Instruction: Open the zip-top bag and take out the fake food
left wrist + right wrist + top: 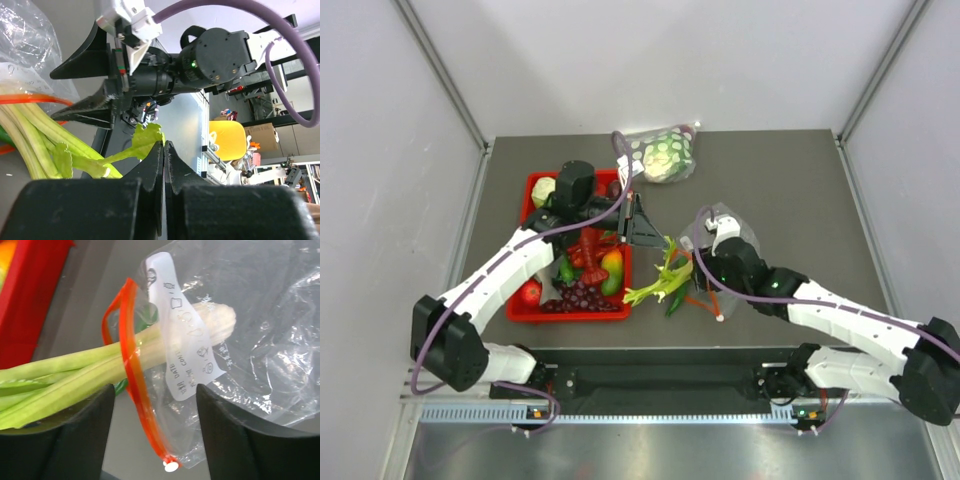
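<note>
The clear zip-top bag (731,228) lies on the grey table, and in the right wrist view (260,340) its orange-red zip strip (135,385) and white label (185,340) show. Its mouth is open. The celery-like stalk (660,283) has its white base inside the bag and its stalks (75,375) stick out to the left. A slim green piece (677,300) lies beside the stalks. The grey fish shows in part in the tray, below my left arm. My right gripper (154,390) is open above the zip strip (703,262). My left gripper (164,144) is shut on nothing above a celery leaf (147,136), right of the tray (658,238).
A red tray (533,184) with purple grapes (582,295) and other fake fruit sits under my left arm. A dotted clear bag with a pale round head (665,152) lies at the table's far edge. The two grippers are close together over the celery.
</note>
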Robot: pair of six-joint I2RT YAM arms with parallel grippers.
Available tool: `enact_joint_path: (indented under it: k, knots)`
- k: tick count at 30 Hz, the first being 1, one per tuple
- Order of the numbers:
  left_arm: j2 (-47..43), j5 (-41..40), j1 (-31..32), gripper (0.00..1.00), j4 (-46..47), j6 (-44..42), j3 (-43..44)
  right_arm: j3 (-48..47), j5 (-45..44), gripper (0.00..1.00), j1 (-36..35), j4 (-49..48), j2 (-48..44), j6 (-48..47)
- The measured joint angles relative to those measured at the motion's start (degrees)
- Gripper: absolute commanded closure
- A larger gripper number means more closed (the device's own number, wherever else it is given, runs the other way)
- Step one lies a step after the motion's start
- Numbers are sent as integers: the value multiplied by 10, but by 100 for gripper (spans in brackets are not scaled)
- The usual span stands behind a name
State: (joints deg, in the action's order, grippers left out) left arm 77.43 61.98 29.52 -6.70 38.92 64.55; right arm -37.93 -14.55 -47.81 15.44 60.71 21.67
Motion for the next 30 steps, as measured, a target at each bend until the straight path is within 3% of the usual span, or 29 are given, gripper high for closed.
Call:
enact_joint_path:
  k: [15,21,30]
  knots:
    - [27,31,23,100,8,0,3,-8,-74,84,-5,-4,67,20]
    - [39,30,55,100,15,-2,4,-14,-81,97,-5,-12,73,37]
    - [94,16,166,100,42,0,29,-38,-70,100,21,-22,91,81]
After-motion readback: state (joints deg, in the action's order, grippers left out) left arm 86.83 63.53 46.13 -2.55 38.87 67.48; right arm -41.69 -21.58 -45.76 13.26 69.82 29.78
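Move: The bag's orange zip edge lies about 2 cm ahead, 1 cm left and 3 cm below the right hand's open fingers. From that hand the celery's middle is some 5 cm left and 1 cm back, and the green pepper about 4 cm left and 5 cm back. From the left hand, which already holds a celery leaf up high, the zip edge is roughly 8 cm back, 7 cm right and 20 cm down; the celery's middle is 6 cm back and 2 cm right. The bag's orange zip edge is pinched by the right hand, which dips about 2.5 cm while shutting its wide-open fingers, then rises slightly and eases forward, some 3.5 cm in all. The celery leaf stays gripped by the left hand, which barely stirs at first, then sweeps with growing speed about 10 cm back and right in equal parts, sinking a little, turning almost 20 degrees clockwise, in over the bag mouth. ##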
